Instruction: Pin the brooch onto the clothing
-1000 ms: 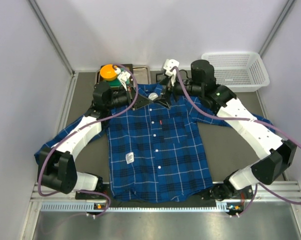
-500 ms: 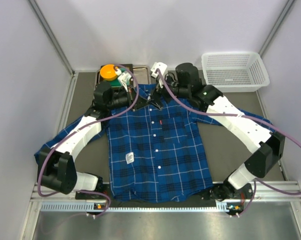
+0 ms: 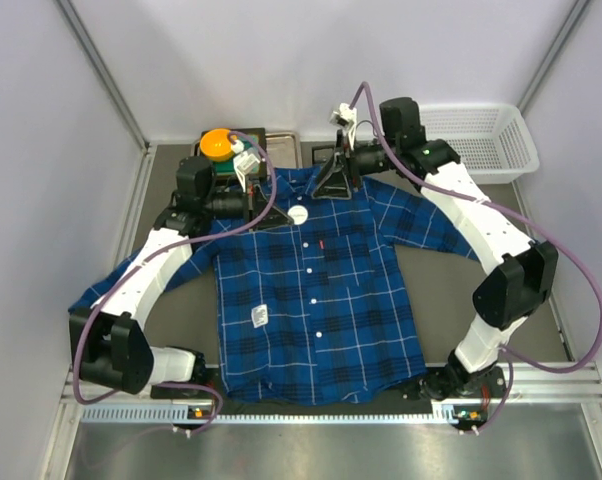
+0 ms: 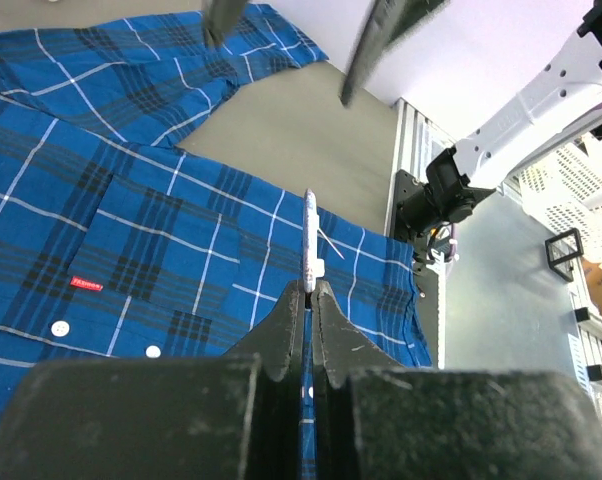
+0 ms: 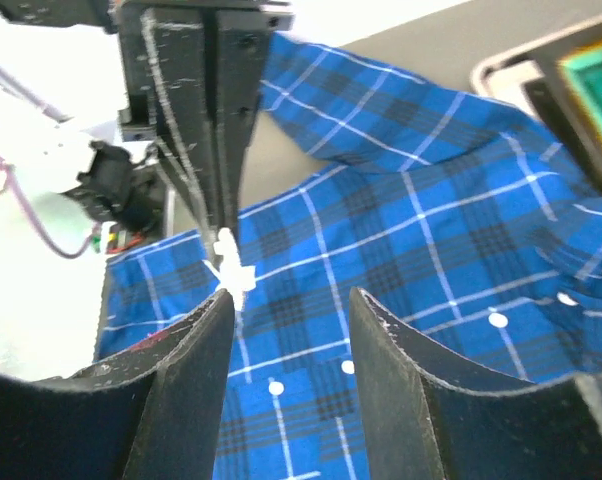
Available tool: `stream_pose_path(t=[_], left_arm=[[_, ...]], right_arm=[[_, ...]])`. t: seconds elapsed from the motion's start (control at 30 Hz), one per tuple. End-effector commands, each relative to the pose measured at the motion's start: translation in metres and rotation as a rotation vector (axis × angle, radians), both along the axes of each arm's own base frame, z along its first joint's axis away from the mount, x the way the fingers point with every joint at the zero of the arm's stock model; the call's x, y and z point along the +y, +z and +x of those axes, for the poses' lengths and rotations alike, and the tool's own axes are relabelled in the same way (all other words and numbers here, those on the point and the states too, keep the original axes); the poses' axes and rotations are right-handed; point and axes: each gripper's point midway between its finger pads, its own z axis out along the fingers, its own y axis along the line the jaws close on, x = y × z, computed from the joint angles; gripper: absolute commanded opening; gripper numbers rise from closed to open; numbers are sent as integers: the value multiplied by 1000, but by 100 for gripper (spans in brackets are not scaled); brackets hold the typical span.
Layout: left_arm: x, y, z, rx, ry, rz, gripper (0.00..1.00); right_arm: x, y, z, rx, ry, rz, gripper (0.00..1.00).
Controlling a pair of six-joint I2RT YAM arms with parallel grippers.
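Note:
The clothing (image 3: 321, 290) lies flat and face up on the table, collar at the back. My left gripper (image 3: 277, 214) hovers over its left chest, shut on the brooch (image 3: 298, 213). In the left wrist view the brooch (image 4: 308, 235) stands edge-on out of the closed tips (image 4: 309, 288) above the plaid (image 4: 131, 230). My right gripper (image 3: 333, 180) hangs over the collar, open, with nothing between its fingers. In the right wrist view its tips (image 5: 291, 295) frame bare shirt (image 5: 431, 230). The brooch (image 5: 227, 268) sits just beyond the left fingertip (image 5: 216, 310).
An orange round dish (image 3: 217, 143) stands by a metal tray (image 3: 281, 140) at the back left. A white mesh basket (image 3: 481, 135) is at the back right. A small white tag (image 3: 259, 317) lies on the shirt's lower left. Walls close in on both sides.
The right arm swung left over the collar, then back right and up, and its jaws have narrowed. The left arm drew slightly toward the front. The brooch now shows a little nearer on the shirt.

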Motion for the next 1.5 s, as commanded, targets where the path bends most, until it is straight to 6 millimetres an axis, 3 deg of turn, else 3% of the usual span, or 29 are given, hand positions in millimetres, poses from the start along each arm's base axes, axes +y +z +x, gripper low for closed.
stream_pose_path(t=[0.0, 0.2, 0.47, 0.67, 0.83, 0.9, 0.97, 1.03, 1.07, 1.13, 1.17, 1.23, 1.27, 1.3, 1.33, 1.43, 1.47], left_arm=[[1, 14, -8, -56, -51, 10, 0], [0, 13, -9, -40, -69, 9, 0], [-4, 14, -14, -68, -108, 11, 0], [-7, 15, -16, -83, -111, 18, 0], [-9, 13, -19, -91, -120, 25, 0], [-9, 13, -19, -93, -117, 36, 0], [-8, 17, -17, -110, -113, 43, 0], [-5, 19, -14, -107, -91, 52, 5], [-1, 20, -12, -90, -76, 46, 22], [5, 31, -5, -117, -36, 17, 36], [14, 29, 2, -37, 22, -7, 46], [25, 45, 13, -106, 71, -79, 52], [34, 53, 18, -22, 119, -127, 60], [37, 59, 20, -20, 140, -156, 61], [39, 69, 24, -88, 146, -191, 62], [39, 84, 25, -4, 165, -261, 63], [40, 93, 25, -47, 168, -285, 63]], right_arm=[[11, 20, -44, 38, 189, 64, 49], [19, 2, -58, 33, 210, 11, 44], [26, -13, -56, 30, 195, -38, 36], [32, -25, -65, 42, 222, -69, 33], [34, -28, -63, 40, 220, -78, 13], [33, -29, -63, 42, 215, -83, 0], [33, -30, -63, 42, 216, -85, 0], [33, -26, -63, 40, 219, -74, 0], [33, -22, -63, 46, 229, -59, 0], [33, -11, -53, 69, 217, -31, 0], [33, -4, -53, 80, 226, -10, 0], [32, 16, -40, 98, 203, 52, 0], [31, 23, -40, 111, 214, 85, 0], [35, 44, -28, 1, 219, 163, 0], [29, 46, -31, 119, 189, 185, 0], [29, 74, -23, 145, 166, 322, 0], [28, 80, -21, 152, 162, 350, 0]])
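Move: The brooch is already pinched in my left fingertips, its middle about 2 cm to the right of that hand's point. From my half-open right hand it lies some 5 cm back, 6 cm to the left and 3 cm lower. On the clothing about 20 cm below my left hand, the red tag lies roughly 11 cm ahead and 7 cm to the right, and the white label about 7 cm back and 8 cm to the left. I bring my right hand back about 6 cm, also left and down, to the brooch, and close its fingers on the brooch's free side while my left still holds it and eases back slightly. Then my left fingers open well past half and let go, leaving leftward, forward and up; my right carries the brooch some 4 cm up and as far forward. ##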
